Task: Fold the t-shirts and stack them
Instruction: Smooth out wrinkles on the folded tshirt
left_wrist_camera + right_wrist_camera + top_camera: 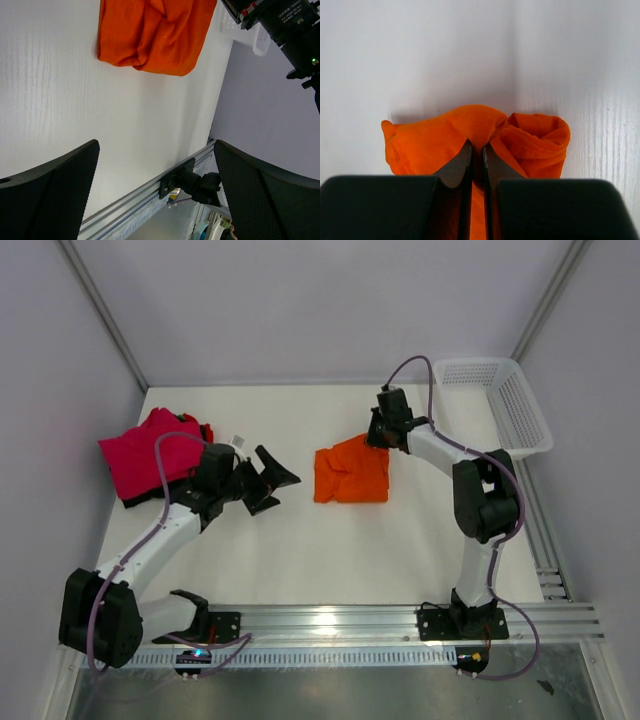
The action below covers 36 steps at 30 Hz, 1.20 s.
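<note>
An orange t-shirt [350, 473] lies bunched and partly folded in the middle of the white table. My right gripper [376, 441] is shut on its far right corner; the wrist view shows orange cloth [470, 130] pinched between the two closed fingers [457, 167]. A magenta-pink t-shirt [145, 452] lies crumpled at the far left, with a black t-shirt edge [140, 499] showing under it. My left gripper [274, 478] hovers open between the pink pile and the orange t-shirt [150, 35], holding nothing, its pads [55, 195] spread wide.
A white plastic mesh basket [500, 405] stands at the far right corner. An aluminium rail [400, 620] runs along the near table edge with both arm bases on it. Grey walls close in the table on three sides.
</note>
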Available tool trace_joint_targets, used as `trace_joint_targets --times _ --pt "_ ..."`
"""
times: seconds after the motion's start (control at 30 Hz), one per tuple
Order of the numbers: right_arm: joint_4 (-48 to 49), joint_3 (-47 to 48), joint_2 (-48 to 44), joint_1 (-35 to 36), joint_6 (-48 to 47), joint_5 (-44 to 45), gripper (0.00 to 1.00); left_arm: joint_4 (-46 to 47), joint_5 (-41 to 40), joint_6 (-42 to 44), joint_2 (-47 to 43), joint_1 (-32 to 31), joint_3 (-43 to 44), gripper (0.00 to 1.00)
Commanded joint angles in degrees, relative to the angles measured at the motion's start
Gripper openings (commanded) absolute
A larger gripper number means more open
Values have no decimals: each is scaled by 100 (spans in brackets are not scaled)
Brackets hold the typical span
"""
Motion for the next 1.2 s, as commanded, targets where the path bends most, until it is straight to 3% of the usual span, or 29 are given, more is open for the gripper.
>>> trace_joint_targets --times 0.0,0.23,0.3,0.33,0.43,1.0,1.07,1.17 --pt "165 234 -80 -13 90 283 6 -113 -162 54 -220 -5 5 99" --pt "191 -22 -107 -30 125 503 7 -61 -31 72 -27 -5 93 99" --pt "148 -22 -81 -30 125 451 21 -43 4 72 44 -5 128 99" --pt "104 13 -63 -30 116 450 33 -17 31 72 96 -5 145 99" --pt "-46 22 -54 -30 143 669 45 -43 162 133 219 -5 224 99" --pt "244 -434 -1960 215 -481 898 47 -43 163 204 360 -5 251 99" --pt "279 -566 -2127 269 -412 724 47 -34 154 204 378 -5 251 99" --pt "621 -916 -2137 286 -60 -294 47 -34 154 204 413 -5 260 99"
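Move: The right hand already pinches the far edge of the folded orange t-shirt, whose middle lies about 7 cm back, 5 cm left and 2 cm below. The white basket stands some 27 cm to the right and 9 cm farther out; the stack of folded shirts is roughly 50 cm left and 4 cm back, both near hand height. From the idle left hand, the orange t-shirt is about 15 cm right, 4 cm ahead and 9 cm below. The right hand half-opens, releasing the t-shirt's far edge, eases about 3 cm right, then lifts some 15 cm. ##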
